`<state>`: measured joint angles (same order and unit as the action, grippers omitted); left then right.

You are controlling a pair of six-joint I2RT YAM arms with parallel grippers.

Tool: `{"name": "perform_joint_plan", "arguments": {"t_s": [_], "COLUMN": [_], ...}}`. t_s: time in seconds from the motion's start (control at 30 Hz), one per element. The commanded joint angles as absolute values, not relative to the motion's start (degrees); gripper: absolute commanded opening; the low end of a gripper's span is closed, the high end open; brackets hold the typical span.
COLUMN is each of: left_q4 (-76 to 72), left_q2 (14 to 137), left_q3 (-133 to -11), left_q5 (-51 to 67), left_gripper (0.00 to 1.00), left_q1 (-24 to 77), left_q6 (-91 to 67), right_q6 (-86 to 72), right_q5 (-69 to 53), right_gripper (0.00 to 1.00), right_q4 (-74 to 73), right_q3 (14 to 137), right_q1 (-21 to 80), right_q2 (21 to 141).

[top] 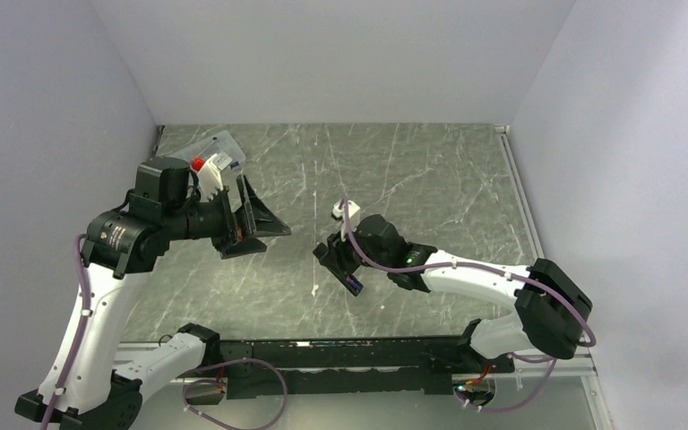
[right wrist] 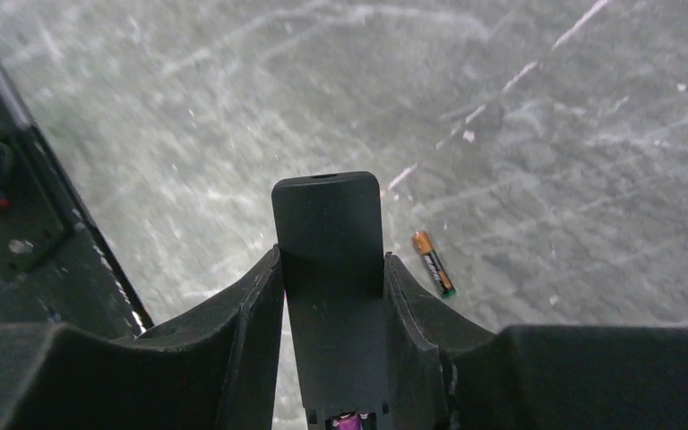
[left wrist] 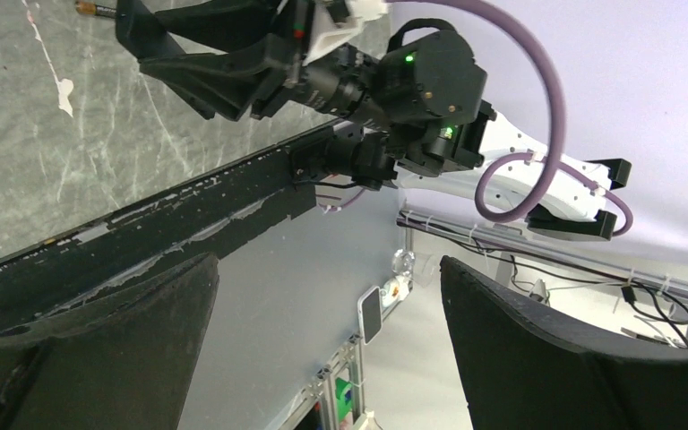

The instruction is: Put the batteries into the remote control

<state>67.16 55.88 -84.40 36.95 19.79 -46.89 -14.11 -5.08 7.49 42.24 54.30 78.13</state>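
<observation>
My right gripper (right wrist: 330,258) is shut on the remote control (right wrist: 327,233), a flat black bar that sticks out past the fingertips over the table. A purple battery shows at the remote's near end. One battery (right wrist: 433,262), dark with a gold end, lies on the table just right of the remote. The left wrist view catches the same battery (left wrist: 97,9) at its top edge. In the top view the right gripper (top: 340,260) hangs near mid-table. My left gripper (top: 255,219) is raised to its left, open and empty, its jaws turned toward the right arm. I see no third battery.
A clear plastic box (top: 215,152) with a red part lies at the back left, behind the left arm. A black rail (top: 349,354) runs along the table's near edge. Walls close in the left, back and right sides.
</observation>
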Motion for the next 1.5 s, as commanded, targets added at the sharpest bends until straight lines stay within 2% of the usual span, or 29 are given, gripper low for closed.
{"name": "perform_joint_plan", "arguments": {"t_s": [0.0, 0.23, 0.47, 0.7, 0.93, 1.17, 1.47], "left_q4": [64.4, 61.5, 60.2, 59.6, 60.4, 60.2, 59.4], "left_q2": [53.8, 52.0, 51.0, 50.7, 51.1, 51.0, 51.8], "left_q3": [-83.3, -78.9, -76.7, -75.8, -77.2, -77.8, -78.8], "left_q5": [34.8, 35.8, 36.6, 37.1, 37.4, 37.4, 37.9], "left_gripper": [0.99, 0.99, 0.99, 1.00, 0.99, 0.99, 0.99], "left_q1": [19.5, 19.5, 19.5, 19.5, 19.5, 19.5, 19.5], "left_q6": [-44.6, -45.4, -45.9, -45.6, -44.4, -43.5, -43.0], "right_q6": [-20.2, -28.3, -35.5, -32.1, -30.6, -32.9, -35.9], "right_q5": [-11.0, -10.8, -11.8, -21.6, -29.0, -26.6, -16.0], "right_gripper": [0.00, 0.00, 0.00, 0.00, 0.00, 0.00, 0.00], "right_q4": [26.8, 59.9, 97.4, 98.3, 98.3, 98.3, 98.3], "right_q3": [37.2, 26.0, 18.3, 23.2, 28.0, 30.4, 33.7], "right_q1": [52.2, 50.3, 47.8, 47.4, 47.1, 46.8, 44.1], "right_q2": [75.3, 78.8, 91.1, 92.8, 87.1, 80.0, 73.7]}}
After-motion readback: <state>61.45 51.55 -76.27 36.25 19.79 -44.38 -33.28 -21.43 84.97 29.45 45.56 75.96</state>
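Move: The remote is already pinched in the right gripper, about 11 cm above the table. The left gripper hangs wide open roughly 13 cm to this hand's left, 7 cm back and 23 cm higher. The loose battery lies on the table 11 cm below, about 4 cm ahead and 1 cm right; the white fleck is 4 cm back and 5 cm left. From the left hand, the remote's middle lies some 4 cm ahead, 15 cm right and 24 cm below. Keep the remote pinched in the right gripper and first roll its left side up by about 35 degrees, almost in place. Then lift it steeply, away from the table and the loose battery, to the left gripper's height, some 22 cm up in all, tipping the fingers on until they point left and a little upward. Lower the open left gripper about 2 cm and hold it there. ##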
